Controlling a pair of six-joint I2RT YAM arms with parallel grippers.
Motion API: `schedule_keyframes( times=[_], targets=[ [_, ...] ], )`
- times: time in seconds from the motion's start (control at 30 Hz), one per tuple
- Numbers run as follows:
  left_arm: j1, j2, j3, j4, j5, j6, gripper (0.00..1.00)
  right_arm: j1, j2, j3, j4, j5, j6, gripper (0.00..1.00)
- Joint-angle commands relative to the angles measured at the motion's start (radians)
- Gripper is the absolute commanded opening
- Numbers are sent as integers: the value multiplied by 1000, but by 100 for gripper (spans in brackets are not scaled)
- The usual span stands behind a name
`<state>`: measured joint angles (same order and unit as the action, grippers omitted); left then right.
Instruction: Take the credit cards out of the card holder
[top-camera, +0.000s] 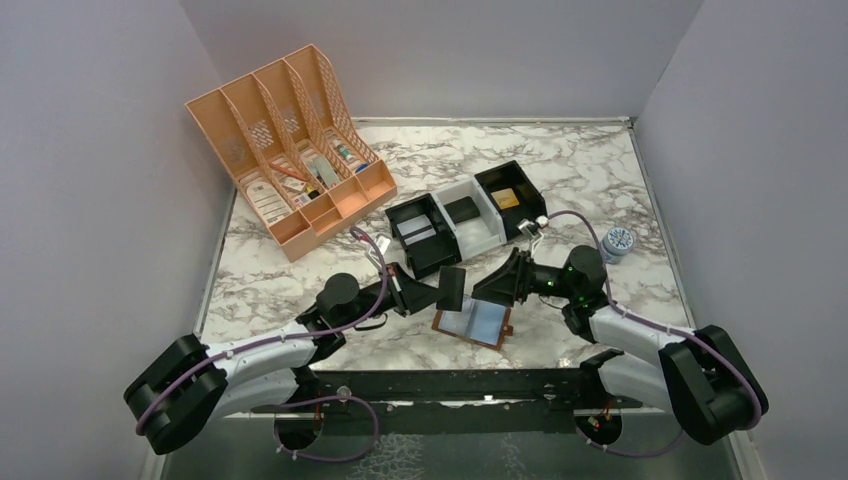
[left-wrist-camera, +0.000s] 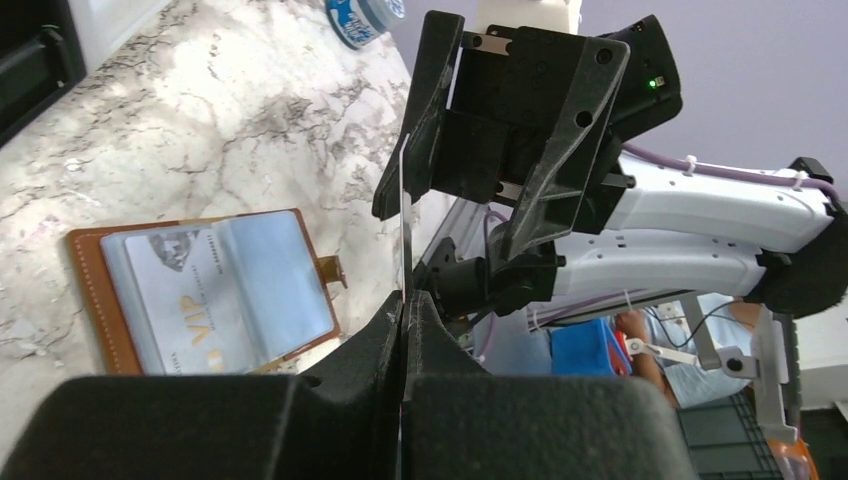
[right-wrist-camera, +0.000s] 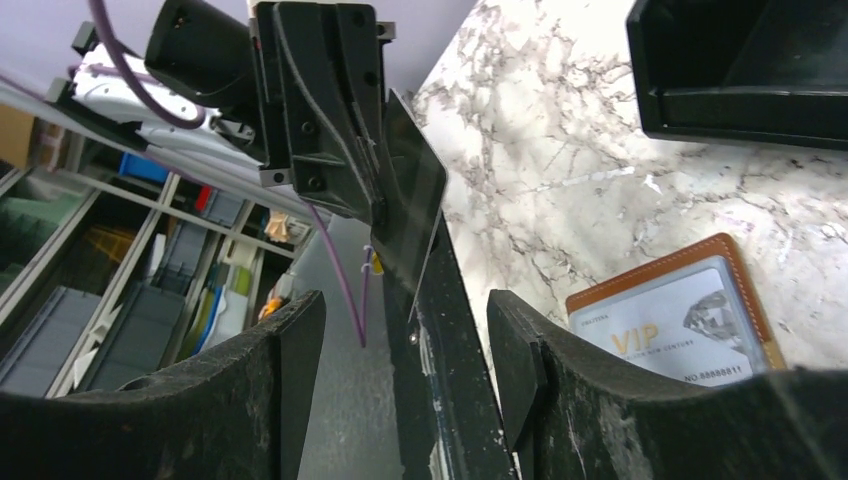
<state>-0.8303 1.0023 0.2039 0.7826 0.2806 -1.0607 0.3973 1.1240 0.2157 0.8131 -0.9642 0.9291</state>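
Observation:
The card holder lies spread open on the marble, brown leather with pale inner pockets. A pale VIP credit card sits in its left pocket, and the card holder also shows at the right wrist view's lower right. My left gripper is shut on a dark credit card, held on edge above the holder and seen as a thin line. My right gripper faces it, open. The dark card hangs just in front of its spread fingers, untouched.
A peach file organizer stands at the back left. Black and white trays sit behind the grippers. A small blue-and-white jar rests at the right. The table's dark front edge runs close below the card holder.

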Motion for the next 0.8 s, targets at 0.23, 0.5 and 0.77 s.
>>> schedule_keyframes(
  times=[0.23, 0.5, 0.77],
  targets=[
    [4, 70, 29, 226, 83, -66, 0, 41, 104, 45, 238, -23, 136, 51],
    [2, 85, 18, 277, 87, -106, 0, 73, 158, 67, 342, -21, 222, 33],
    [-1, 85, 15, 290, 85, -110, 0, 85, 180, 91, 389, -23, 281, 20]
  ],
)
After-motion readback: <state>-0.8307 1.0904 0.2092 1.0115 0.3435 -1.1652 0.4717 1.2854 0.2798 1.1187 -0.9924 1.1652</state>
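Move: The black card, already pinched by its edge in the left hand, lies about 6 cm to the right hand's left and level with it; from the left hand its middle is some 3 cm right and 1 cm ahead. From the right hand, the open card holder is roughly 2 cm left, 1 cm ahead and 15 cm below, and the black box is 13 cm left, 19 cm ahead and 13 cm below. The black card, still pinched by the left hand, is carried up about 3 cm and a little to the right, tilting some 10 degrees. Meanwhile the right hand rises with it by about 3.5 cm and reaches left towards the card's free edge, its open fingers closing to a narrow gap around that edge; whether its pads touch can't be seen. ##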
